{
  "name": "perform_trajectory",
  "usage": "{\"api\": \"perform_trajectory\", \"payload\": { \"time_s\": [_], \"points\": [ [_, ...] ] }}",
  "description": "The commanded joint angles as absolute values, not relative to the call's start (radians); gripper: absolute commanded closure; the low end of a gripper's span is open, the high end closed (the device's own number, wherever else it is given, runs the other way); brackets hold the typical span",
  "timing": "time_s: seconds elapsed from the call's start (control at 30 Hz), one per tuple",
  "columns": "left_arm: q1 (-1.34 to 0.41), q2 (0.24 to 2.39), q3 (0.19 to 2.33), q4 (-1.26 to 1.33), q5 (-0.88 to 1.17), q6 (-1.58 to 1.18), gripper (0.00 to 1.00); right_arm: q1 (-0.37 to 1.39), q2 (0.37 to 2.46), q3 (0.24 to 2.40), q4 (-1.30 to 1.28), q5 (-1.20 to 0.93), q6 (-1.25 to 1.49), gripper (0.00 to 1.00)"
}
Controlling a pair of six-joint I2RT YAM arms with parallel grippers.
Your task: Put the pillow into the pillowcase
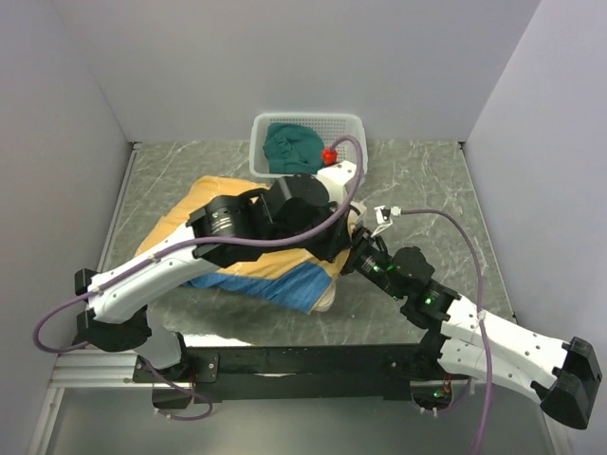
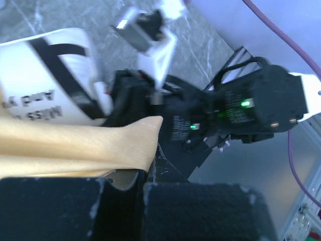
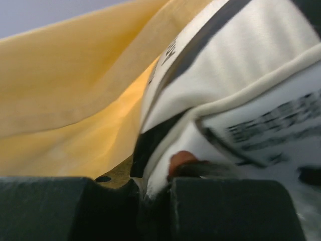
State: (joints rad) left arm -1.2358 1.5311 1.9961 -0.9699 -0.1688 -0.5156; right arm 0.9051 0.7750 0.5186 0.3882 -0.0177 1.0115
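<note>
The pillowcase (image 1: 180, 227), mustard-yellow with a blue side (image 1: 285, 284), lies mid-table under my left arm. The cream-white pillow (image 1: 327, 299) pokes out of its near right opening; most of it is hidden inside. In the left wrist view my left gripper (image 2: 138, 175) is shut on the yellow pillowcase edge (image 2: 75, 145), with the pillow's lettered end (image 2: 45, 85) behind it. In the right wrist view my right gripper (image 3: 155, 188) is shut on the pillow's white edge (image 3: 241, 65), beside the yellow pillowcase (image 3: 65, 110). The two grippers meet at the opening (image 1: 346, 251).
A white basket (image 1: 353, 121) with a teal cloth (image 1: 289, 147) stands at the back centre. Grey walls close in the left, right and back. Purple cables (image 1: 455, 223) loop over both arms.
</note>
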Motion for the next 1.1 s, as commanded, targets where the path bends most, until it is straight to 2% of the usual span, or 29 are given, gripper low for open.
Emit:
{"api": "perform_trajectory", "payload": {
  "time_s": [0.0, 0.1, 0.2, 0.27, 0.3, 0.33, 0.37, 0.4, 0.5, 0.63, 0.83, 1.07],
  "points": [
    [-1.252, 1.539, 2.068, -0.796, -0.032, -0.459, 0.99, 0.936, 0.798, 0.583, 0.333, 0.153, 0.94, 1.0],
    [-1.29, 1.458, 1.93, -0.707, -0.018, -0.471, 0.99, 0.913, 0.813, 0.612, 0.316, 0.1, 0.897, 1.0],
    [-1.298, 1.335, 1.703, -0.617, -0.031, -0.52, 0.99, 0.925, 0.851, 0.653, 0.284, 0.081, 0.876, 1.0],
    [-1.298, 1.255, 1.499, -0.559, 0.036, -0.57, 0.98, 0.93, 0.828, 0.617, 0.269, 0.112, 0.849, 1.0],
    [-1.298, 1.231, 1.383, -0.516, 0.046, -0.592, 0.91, 0.928, 0.816, 0.598, 0.259, 0.13, 0.838, 1.0],
    [-1.298, 1.209, 1.341, -0.505, 0.046, -0.63, 0.8, 0.928, 0.799, 0.553, 0.256, 0.115, 0.821, 1.0],
    [-1.298, 1.166, 1.31, -0.508, 0.003, -0.65, 0.62, 0.928, 0.798, 0.531, 0.247, 0.104, 0.795, 1.0],
    [-1.295, 1.145, 1.286, -0.518, -0.067, -0.669, 0.36, 0.93, 0.798, 0.503, 0.245, 0.098, 0.793, 1.0],
    [-1.261, 1.091, 1.311, -0.561, -0.283, -0.716, 0.21, 0.93, 0.788, 0.329, 0.36, 0.031, 0.845, 1.0],
    [-1.149, 1.205, 1.413, -0.67, -0.434, -0.704, 0.18, 0.933, 0.788, 0.123, 0.501, 0.003, 0.894, 1.0],
    [-1.008, 1.561, 1.581, -0.695, -0.416, -0.554, 0.18, 0.939, 0.834, 0.045, 0.566, 0.017, 0.884, 1.0],
    [-0.986, 1.836, 1.744, -0.768, -0.365, -0.456, 0.21, 0.95, 0.83, -0.035, 0.614, 0.071, 0.913, 1.0]
  ]
}}
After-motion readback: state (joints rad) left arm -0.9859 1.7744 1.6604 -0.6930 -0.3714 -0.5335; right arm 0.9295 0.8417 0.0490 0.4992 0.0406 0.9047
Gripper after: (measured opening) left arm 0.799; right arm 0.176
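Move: My left hand holds the edge of the pillowcase mouth; the pillow's far corner, where I go next, lies about 13 cm ahead, 2 cm to the right and 15 cm below. The pillowcase's middle is some 21 cm to this hand's left, 13 cm ahead and 30 cm down. My right hand still grips the pillow end; its spot on the tabletop is about 26 cm below, 2 cm back and 4 cm right, with the pillow's far corner some 11 cm ahead of this hand and 7 cm below. I draw the pillowcase edge back about 6 cm and down 10 cm over the pillow end with my left hand, open wide to let go of it, then sweep forward some 20 cm and sink, fingers open, over the far side of the mouth. Meanwhile my right hand keeps its pinch on the pillow and lowers it about 22 cm, its left side rolling down some 25 degrees. ##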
